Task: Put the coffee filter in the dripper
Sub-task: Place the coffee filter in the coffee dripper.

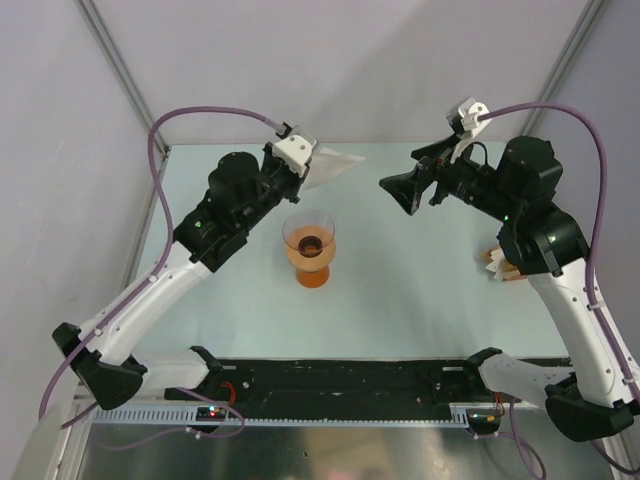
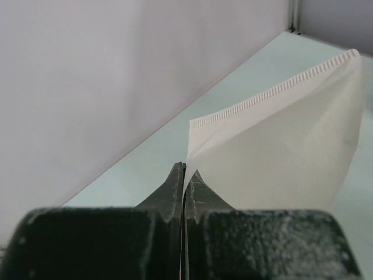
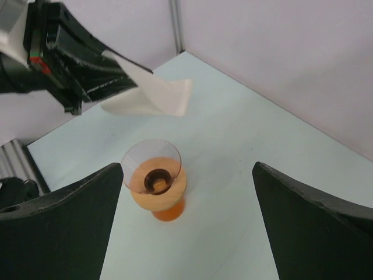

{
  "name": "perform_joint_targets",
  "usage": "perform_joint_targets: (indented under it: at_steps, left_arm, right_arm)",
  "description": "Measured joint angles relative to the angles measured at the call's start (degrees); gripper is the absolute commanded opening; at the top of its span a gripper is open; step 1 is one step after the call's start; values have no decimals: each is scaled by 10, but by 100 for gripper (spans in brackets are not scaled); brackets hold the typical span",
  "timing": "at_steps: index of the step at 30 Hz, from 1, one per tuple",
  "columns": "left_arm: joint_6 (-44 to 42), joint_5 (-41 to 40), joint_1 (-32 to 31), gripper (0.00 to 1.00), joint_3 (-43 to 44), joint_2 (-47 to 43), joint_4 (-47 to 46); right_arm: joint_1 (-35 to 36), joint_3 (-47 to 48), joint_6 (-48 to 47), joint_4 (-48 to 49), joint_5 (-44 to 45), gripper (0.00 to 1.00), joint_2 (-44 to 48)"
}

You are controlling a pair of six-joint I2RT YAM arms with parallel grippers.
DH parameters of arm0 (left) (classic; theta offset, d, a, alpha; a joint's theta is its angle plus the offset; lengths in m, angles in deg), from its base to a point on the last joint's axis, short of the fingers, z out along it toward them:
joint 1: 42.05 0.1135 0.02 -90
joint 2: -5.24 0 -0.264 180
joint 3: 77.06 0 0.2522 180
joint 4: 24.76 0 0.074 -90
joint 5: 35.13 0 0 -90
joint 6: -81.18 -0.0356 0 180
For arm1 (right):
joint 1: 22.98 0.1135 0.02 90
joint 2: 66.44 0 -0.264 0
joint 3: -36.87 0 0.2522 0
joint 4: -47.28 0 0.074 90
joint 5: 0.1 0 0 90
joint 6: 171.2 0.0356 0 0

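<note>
The coffee filter (image 1: 335, 165) is a thin white paper cone held in the air at the back of the table, behind the dripper. My left gripper (image 1: 304, 166) is shut on its near corner. In the left wrist view the filter (image 2: 280, 146) fans out up and right from the pinched jaws of that gripper (image 2: 185, 172). The dripper (image 1: 309, 246), a clear funnel on a brown collar and orange base, stands upright mid-table with nothing in it. My right gripper (image 1: 393, 192) hangs open to its right, above the table. Its wrist view shows the dripper (image 3: 154, 184) and the filter (image 3: 152, 93) ahead of the gripper (image 3: 187, 195).
A tan-and-white stack of paper fans (image 1: 497, 264) lies at the right, partly hidden behind the right arm. Walls close in the back and left sides. The black rail (image 1: 340, 385) with both arm bases runs along the near edge.
</note>
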State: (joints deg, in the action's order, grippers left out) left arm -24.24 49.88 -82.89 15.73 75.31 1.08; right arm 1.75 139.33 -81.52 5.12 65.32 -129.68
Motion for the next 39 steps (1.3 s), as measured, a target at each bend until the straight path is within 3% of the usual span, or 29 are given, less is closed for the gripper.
perform_joint_targets:
  at_steps: [8,16,22,31,35,39]
  left_arm:
    - [-71,-68,-45,0,2,8,-8]
    - [-93,-80,-61,0,3,8,-15]
    - [-106,-85,-69,0,3,8,-32]
    - [-106,-94,-70,0,3,8,-43]
    - [-106,-94,-70,0,3,8,-44]
    - [-105,-94,-70,0,3,8,-47]
  right_arm:
    - [116,6,-17,23,133,99,-37]
    - [157,6,-47,61,205,99,-83]
    - [160,12,-36,73,203,99,-90]
    - [138,12,3,68,129,99,-75]
    - [146,19,3,67,149,99,-75]
    - [165,22,-4,68,196,92,-85]
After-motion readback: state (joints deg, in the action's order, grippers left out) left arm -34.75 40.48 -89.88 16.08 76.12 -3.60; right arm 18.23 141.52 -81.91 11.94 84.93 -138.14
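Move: The right hand, empty and wide open, has the coffee filter's middle about 11 cm to its left, 4 cm ahead and roughly 4 cm lower. The left fingers pinching the filter are some 16 cm left and 5 cm ahead of the right hand, 4 cm lower; the dripper stands about 17 cm left, 3 cm back and 28 cm below it. From the left hand, the filter's middle hangs about 5 cm right and 1 cm back, nearly level. The left fingers keep their pinch on the filter's edge, easing up about 2 cm and slightly right as they tip up some 10 degrees. The right hand, jaws still wide open, sweeps about 7 cm left and a little forward, wavering forward and back, to bring its fingers around the filter's free side without closing. ##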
